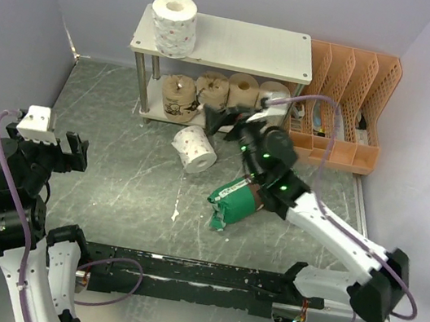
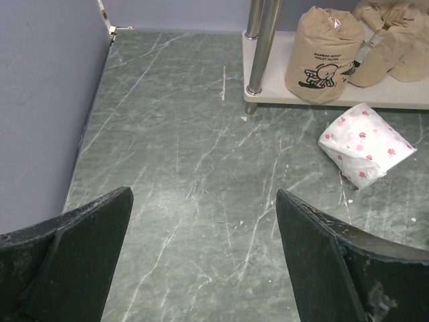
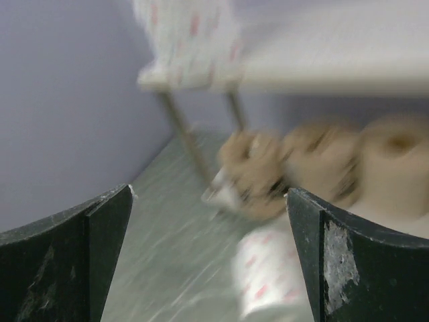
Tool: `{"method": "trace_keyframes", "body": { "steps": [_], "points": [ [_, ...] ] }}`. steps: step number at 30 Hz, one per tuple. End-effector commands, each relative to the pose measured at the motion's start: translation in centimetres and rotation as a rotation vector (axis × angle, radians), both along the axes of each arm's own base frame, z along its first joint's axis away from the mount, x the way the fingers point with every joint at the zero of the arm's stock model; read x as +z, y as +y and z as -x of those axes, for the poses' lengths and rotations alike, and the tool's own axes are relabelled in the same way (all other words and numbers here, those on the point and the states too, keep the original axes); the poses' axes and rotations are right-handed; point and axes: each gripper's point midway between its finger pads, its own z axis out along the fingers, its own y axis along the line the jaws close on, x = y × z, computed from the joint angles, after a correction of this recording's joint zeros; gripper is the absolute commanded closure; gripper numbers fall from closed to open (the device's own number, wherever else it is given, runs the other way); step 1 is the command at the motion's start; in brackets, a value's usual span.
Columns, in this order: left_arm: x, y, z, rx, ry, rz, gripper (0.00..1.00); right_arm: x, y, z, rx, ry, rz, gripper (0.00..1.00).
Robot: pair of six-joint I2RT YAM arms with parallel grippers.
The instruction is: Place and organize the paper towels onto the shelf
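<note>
The shelf (image 1: 242, 46) stands at the back. One white flowered roll (image 1: 173, 22) stands on its top board. Four tan rolls sit on the lower board; the labelled one (image 1: 178, 97) is leftmost and also shows in the left wrist view (image 2: 324, 54). A second white roll (image 1: 195, 148) lies on the table in front of the shelf and shows in the left wrist view (image 2: 365, 144). A green-wrapped roll (image 1: 237, 200) lies under my right arm. My right gripper (image 1: 226, 120) is open and empty, above and just right of the fallen white roll (image 3: 268, 275). My left gripper (image 1: 67, 154) is open and empty at the left.
An orange perforated file rack (image 1: 349, 101) stands right of the shelf. Purple walls close in the left, back and right. The shelf's metal leg (image 2: 258, 47) stands near the labelled roll. The right wrist view is blurred.
</note>
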Motion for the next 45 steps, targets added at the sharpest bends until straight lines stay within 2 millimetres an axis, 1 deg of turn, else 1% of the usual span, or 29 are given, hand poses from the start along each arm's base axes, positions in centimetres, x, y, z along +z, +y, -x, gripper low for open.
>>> {"method": "trace_keyframes", "body": {
  "steps": [1, 2, 4, 8, 9, 12, 13, 18, 19, 21, 25, 32, 36, 39, 42, 45],
  "points": [
    [0.6, 0.1, -0.3, -0.004, -0.026, -0.01, 0.02, -12.7, 7.3, 4.0, 0.298, 0.499, -0.303, 0.0],
    [0.5, 0.1, -0.3, -0.003, -0.026, -0.01, 0.02, -13.0, 7.5, 4.4, 0.319, 0.507, -0.376, 0.0],
    [0.6, 0.1, -0.2, 0.0, -0.031, -0.011, 0.02, -14.7, 7.2, 4.1, 0.279, 0.561, -0.459, 0.0],
    [1.0, -0.1, 0.3, -0.001, -0.05, -0.022, 0.02, -19.0, 6.4, 2.2, 0.075, 0.645, -0.412, 0.02],
    [1.1, -0.1, 0.4, -0.002, -0.056, -0.025, 0.02, -20.4, 6.0, 1.8, 0.024, 0.67, -0.402, 0.02],
    [1.2, -0.2, 0.6, -0.001, -0.065, -0.029, 0.02, -23.2, 5.5, 1.1, -0.056, 0.707, -0.396, 0.04],
    [1.2, -0.2, 0.5, -0.001, -0.064, -0.028, 0.02, -24.0, 5.6, 0.9, -0.069, 0.72, -0.395, 0.04],
    [1.1, -0.2, 0.4, -0.003, -0.057, -0.025, 0.02, -26.8, 7.0, 0.4, -0.067, 0.792, -0.411, 0.04],
    [1.1, -0.1, 0.3, -0.003, -0.056, -0.024, 0.02, -27.5, 7.1, 0.3, -0.082, 0.816, -0.407, 0.04],
    [1.1, -0.1, 0.3, -0.003, -0.056, -0.024, 0.02, -29.1, 6.7, 0.1, -0.146, 0.865, -0.387, 0.04],
    [1.1, -0.1, 0.3, -0.002, -0.055, -0.024, 0.02, -30.1, 6.4, -0.4, -0.191, 0.861, -0.394, 0.05],
    [1.1, -0.3, 0.3, -0.012, -0.057, -0.027, 0.02, -28.9, 6.5, -2.2, -0.234, 0.79, -0.347, 0.06],
    [1.1, -0.3, 0.3, -0.013, -0.057, -0.028, 0.02, -28.9, 6.3, -2.9, -0.259, 0.765, -0.326, 0.12],
    [1.1, -0.4, 0.4, -0.016, -0.059, -0.03, 0.02, -29.8, 6.1, -3.3, -0.287, 0.769, -0.3, 0.23],
    [1.2, -0.4, 0.4, -0.018, -0.06, -0.03, 0.02, -30.6, 5.7, -3.5, -0.326, 0.772, -0.272, 0.26],
    [1.1, -0.4, 0.3, -0.021, -0.058, -0.03, 0.02, -31.2, 5.5, -3.7, -0.344, 0.769, -0.252, 0.26]
  ]
}}
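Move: The flower-printed roll lies on the table about 5 cm ahead of the right hand, 8 cm to its left and some 34 cm below it. The green pack lies about 14 cm back and 15 cm right of that roll. On the lower shelf, the leftmost brown roll stands about 11 cm beyond the printed roll and 6 cm to its left, the next brown roll 12 cm beyond and 2 cm right. From the left hand, the printed roll is about 15 cm ahead, 31 cm right, 26 cm below. The flower-printed roll is what the right hand drops to: fast down some 24 cm, drifting left and a little back, then easing forward and down the last stretch to the roll's open end facing the bases. The wrist tips nose-down by about 45 degrees on the way, and the empty fingers narrow by roughly a quarter, one tip near the core's mouth; a touch can't be made out. ##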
